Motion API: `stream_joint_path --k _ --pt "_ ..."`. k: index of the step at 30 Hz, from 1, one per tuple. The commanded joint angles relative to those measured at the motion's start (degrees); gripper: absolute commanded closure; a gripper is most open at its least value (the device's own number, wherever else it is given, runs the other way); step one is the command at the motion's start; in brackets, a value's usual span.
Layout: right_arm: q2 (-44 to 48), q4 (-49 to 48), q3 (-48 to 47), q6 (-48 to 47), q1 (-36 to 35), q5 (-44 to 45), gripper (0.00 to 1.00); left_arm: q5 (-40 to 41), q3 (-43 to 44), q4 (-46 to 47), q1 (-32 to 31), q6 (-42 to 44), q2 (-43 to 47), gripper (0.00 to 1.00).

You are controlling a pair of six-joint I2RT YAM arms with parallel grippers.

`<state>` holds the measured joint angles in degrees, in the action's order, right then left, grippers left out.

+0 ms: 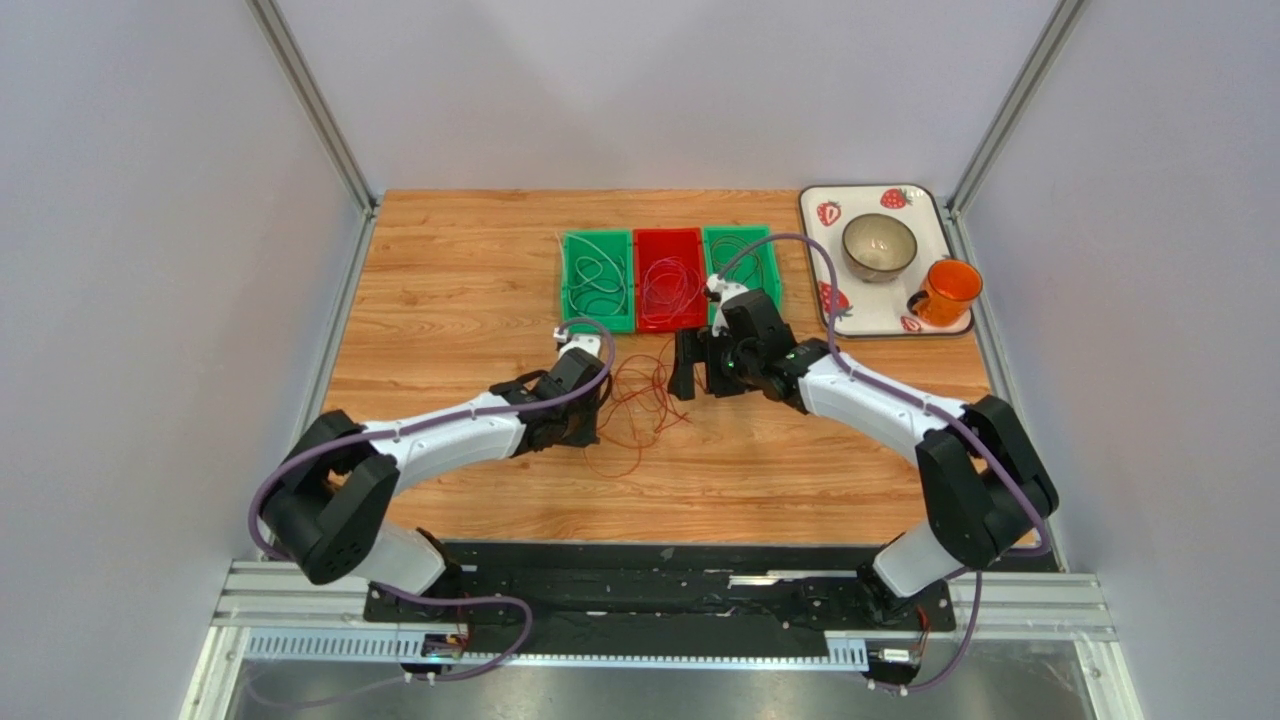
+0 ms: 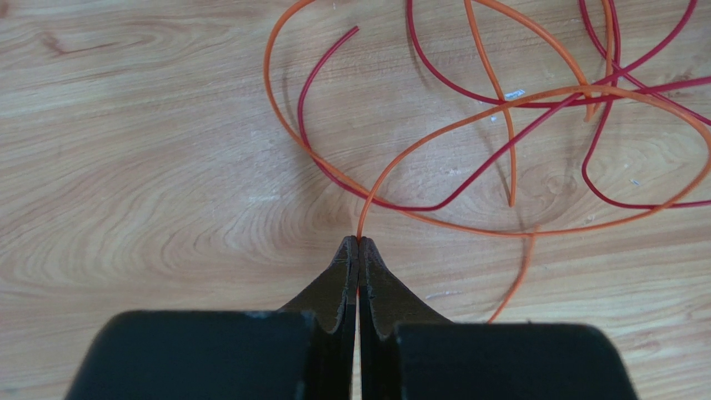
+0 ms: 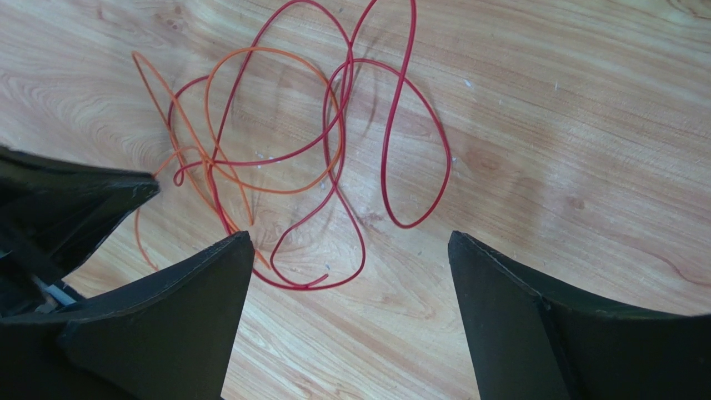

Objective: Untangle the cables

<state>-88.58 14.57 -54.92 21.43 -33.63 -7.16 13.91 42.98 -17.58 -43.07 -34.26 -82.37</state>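
A loose tangle of thin red and orange cables (image 1: 646,402) lies on the wooden table between the two grippers. My left gripper (image 2: 359,241) is shut on an orange cable (image 2: 273,92) that runs out from its fingertips into the tangle, where it crosses a dark red cable (image 2: 434,208). My right gripper (image 3: 348,242) stands open above the right side of the tangle. The free end of the red cable (image 3: 325,283) lies on the wood between its fingers, untouched. An orange loop (image 3: 275,190) sits further back. In the top view the left gripper (image 1: 589,393) and the right gripper (image 1: 691,365) flank the tangle.
Behind the tangle are a green tray (image 1: 571,285), a red tray (image 1: 670,240) and a second green tray (image 1: 769,267), each holding coiled cables. At the back right a strawberry-patterned tray (image 1: 819,203) carries a ceramic bowl (image 1: 879,245) and an orange cup (image 1: 947,290).
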Motion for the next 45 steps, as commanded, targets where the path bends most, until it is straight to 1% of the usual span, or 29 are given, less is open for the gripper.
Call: stream_joint_path --k 1,6,8,10,14,17,21,26,34,39,40,41,43,44,45 --pt "4.89 -5.77 2.26 -1.48 -0.39 -2.42 0.08 -0.99 1.58 4.92 0.27 -0.11 -2.96 1.00" --pt "7.45 -8.41 5.25 -1.74 -0.30 -4.00 0.07 -1.43 2.37 6.07 0.35 -0.19 -5.08 1.00" --pt "10.16 -11.66 7.27 -1.66 -0.30 -4.44 0.07 -1.61 2.81 6.33 0.35 -0.19 -5.87 1.00" --pt "10.97 -12.63 8.77 -1.04 -0.30 -3.13 0.07 -1.70 3.07 6.33 0.35 0.07 -6.40 1.00" --pt "8.95 -9.83 6.58 -0.34 -1.00 0.03 0.08 -1.96 3.16 6.33 0.44 0.07 -6.75 1.00" --pt "7.72 -7.63 4.91 -0.86 -3.19 3.90 0.08 -1.96 3.07 6.16 0.44 0.07 -6.40 1.00" --pt "3.69 -2.81 1.31 -0.34 -5.13 11.10 0.07 -1.96 2.90 6.42 0.62 0.07 -6.22 1.00" --pt "-1.15 1.68 -4.48 -0.60 -5.75 12.96 0.08 -2.22 2.90 6.60 0.62 0.25 -6.67 1.00" --pt "-4.06 4.77 -7.48 -0.07 -5.75 15.68 0.08 -2.31 2.55 6.68 0.70 0.25 -6.14 1.00" --pt "-5.56 5.21 -9.07 -0.51 -5.75 14.98 0.13 -2.40 2.46 7.04 0.79 0.25 -6.31 1.00" --pt "-5.56 5.12 -9.07 -0.69 -5.75 14.72 0.16 -2.40 2.46 7.04 0.71 0.25 -6.49 1.00" --pt "-5.56 4.95 -8.98 -0.69 -5.66 14.63 0.21 -2.40 2.46 7.12 0.71 0.25 -6.40 1.00" --pt "-5.73 4.86 -9.15 -0.95 -5.75 14.19 0.26 -2.40 2.37 7.04 0.79 0.25 -6.40 1.00" --pt "-5.82 4.86 -9.24 -0.95 -5.75 14.19 0.35 -2.40 2.46 7.12 0.88 0.25 -6.40 1.00" --pt "-5.99 4.94 -9.33 -0.95 -5.75 14.02 0.38 -2.40 2.37 7.12 0.88 0.25 -6.40 1.00"
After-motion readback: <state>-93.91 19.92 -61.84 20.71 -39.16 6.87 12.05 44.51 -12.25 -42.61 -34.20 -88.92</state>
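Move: From the right gripper, the near bend of the red cable's loop lies about 3 cm ahead, level sideways and 4 cm below; the red cable's near end lies 2 cm back and 1 cm left, and the right green box 16 cm ahead, 5 cm right. From the left gripper, which already pinches the orange cable, the red-orange crossing is 1 cm ahead, 2 cm right and 2 cm below; that red loop is some 6 cm ahead, 12 cm right. Keep the orange cable pinched in the left gripper and bring it down about 2 cm, easing right and forward to the red-orange crossing, then hold there. Lift the open right gripper about 2 cm and slightly back, then swing it forward and down some 3 cm to the red loop, rolling its left side down about 10 degrees, and start closing as it arrives. ##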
